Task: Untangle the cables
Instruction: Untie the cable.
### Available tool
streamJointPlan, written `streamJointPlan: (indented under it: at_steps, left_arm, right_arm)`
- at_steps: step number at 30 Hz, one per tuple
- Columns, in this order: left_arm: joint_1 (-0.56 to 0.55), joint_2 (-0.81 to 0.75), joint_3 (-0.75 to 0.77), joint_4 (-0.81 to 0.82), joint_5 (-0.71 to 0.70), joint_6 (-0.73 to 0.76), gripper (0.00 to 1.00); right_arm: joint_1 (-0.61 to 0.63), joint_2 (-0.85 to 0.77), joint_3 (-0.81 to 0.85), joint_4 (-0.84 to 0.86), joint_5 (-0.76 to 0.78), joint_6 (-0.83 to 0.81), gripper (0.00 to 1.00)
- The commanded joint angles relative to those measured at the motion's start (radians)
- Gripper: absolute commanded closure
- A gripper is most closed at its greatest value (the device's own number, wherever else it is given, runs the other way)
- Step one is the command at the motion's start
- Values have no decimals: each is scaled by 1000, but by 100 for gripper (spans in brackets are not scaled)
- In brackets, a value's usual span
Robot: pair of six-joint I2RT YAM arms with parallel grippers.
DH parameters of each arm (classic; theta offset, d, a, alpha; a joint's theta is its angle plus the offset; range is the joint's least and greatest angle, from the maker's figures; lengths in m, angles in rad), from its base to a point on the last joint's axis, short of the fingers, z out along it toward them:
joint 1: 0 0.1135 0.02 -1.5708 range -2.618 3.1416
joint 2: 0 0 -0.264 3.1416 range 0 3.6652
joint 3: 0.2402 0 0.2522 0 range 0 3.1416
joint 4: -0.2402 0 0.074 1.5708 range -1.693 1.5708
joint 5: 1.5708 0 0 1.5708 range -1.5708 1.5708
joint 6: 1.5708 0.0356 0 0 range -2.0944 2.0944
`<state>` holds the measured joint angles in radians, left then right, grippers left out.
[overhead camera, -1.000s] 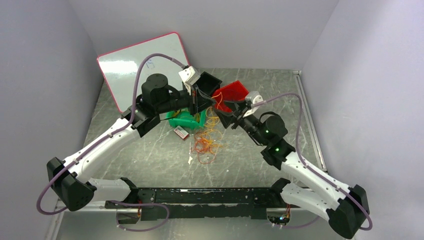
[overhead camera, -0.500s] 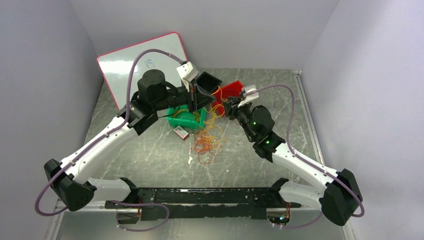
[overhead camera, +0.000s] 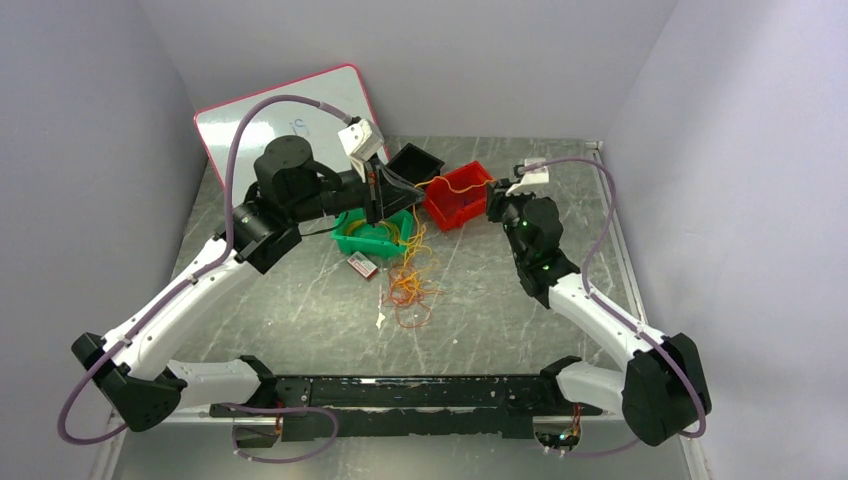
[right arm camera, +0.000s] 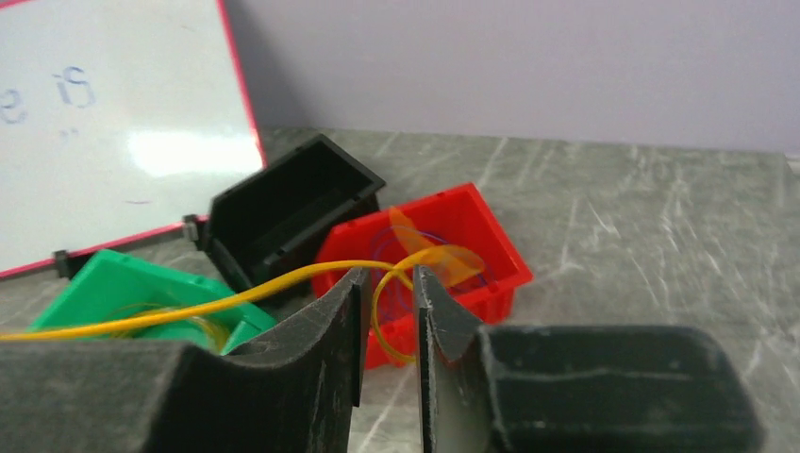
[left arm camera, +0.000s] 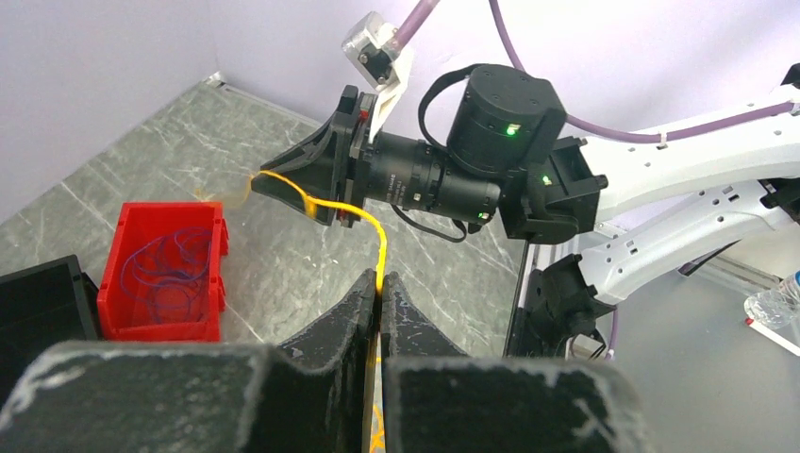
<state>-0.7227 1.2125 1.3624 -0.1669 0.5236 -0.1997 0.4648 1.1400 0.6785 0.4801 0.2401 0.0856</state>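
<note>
The cables (overhead camera: 410, 285) lie as a tangle of yellow, orange and red loops on the table, in front of the green bin (overhead camera: 372, 240). One yellow cable (left arm camera: 325, 203) rises out of the tangle. My left gripper (left arm camera: 380, 283) is shut on it, above the green bin (right arm camera: 118, 283). From there the yellow cable (overhead camera: 455, 186) spans the red bin (overhead camera: 452, 207) to my right gripper (overhead camera: 492, 203). My right gripper (right arm camera: 387, 283) is open by a narrow gap, and a loop of the yellow cable (right arm camera: 274, 286) hangs between its fingers, not pinched.
A black bin (overhead camera: 412, 160) stands behind the green one, and a whiteboard (overhead camera: 270, 125) leans on the back left wall. A small red and white item (overhead camera: 361, 265) lies left of the tangle. The red bin (left arm camera: 118, 283) holds thin blue loops.
My right arm swung right and back toward the red bin's far side while its jaws narrowed. My left arm drew slightly left, and the yellow cable now stretches between both grippers.
</note>
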Motion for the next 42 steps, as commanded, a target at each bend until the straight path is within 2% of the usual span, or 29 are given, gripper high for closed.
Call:
streamJointPlan:
  at_steps: [1,12,16,21,25,29,31,34,38,42]
  left_arm:
    - [-6,-20,40,-16,1,7,93]
    - [-4,-13,72,-24,3,8,93]
    - [-5,-13,87,-24,-13,5,93]
    - [-4,-4,113,-33,-61,0,93]
    - [-4,-1,126,-37,-92,-1,93]
    - [-3,-1,133,-33,-122,-2,93]
    - [-3,-1,138,-31,-128,-1,93]
    - [-4,3,142,-33,-137,3,93]
    - [-4,5,146,-39,-134,4,93]
    - [-4,2,152,-29,-123,1,93]
  right_arm:
    - [-60,21,-42,4,-14,35,73]
    - [-150,102,-145,32,-27,142,73]
    - [-172,113,-214,65,-84,188,67]
    - [-175,51,-295,89,-151,240,57]
    - [-175,-96,-330,35,-185,250,53]
    - [-172,-307,-366,35,-414,240,51]
    - [-171,-398,-399,109,-599,221,50]
    - [-150,-488,-411,175,-739,246,50]
    - [-127,-525,-358,177,-864,233,50]
    - [-80,-468,-296,149,-921,159,50]
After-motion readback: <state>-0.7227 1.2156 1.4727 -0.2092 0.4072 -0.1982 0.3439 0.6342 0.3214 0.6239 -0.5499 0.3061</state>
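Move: The yellow cable runs from the left hand's shut fingers to the right fingertips; its pinched spot lies about 13 cm back from the right hand, 13 cm to its left and 13 cm higher. The red box is 10 cm ahead of the right hand, 4 cm left and 22 cm below. From the left hand, the orange and yellow tangle is almost straight below, some 39 cm down and 2 cm left, and the green box 15 cm ahead, 11 cm left and 37 cm down. The right hand, with the yellow cable caught across its barely parted fingertips, sweeps down about 16 cm and a little to the right, its fingers tipping down and starting to spread, then swings up and back towards its base and to the left, opening further and turning some 40 degrees counter-clockwise until it faces the left hand's side again, empty. The left hand keeps its pinch on the cable, holding still at first, then lifts it about 4 cm away from the tangle with a slight counter-clockwise turn. ##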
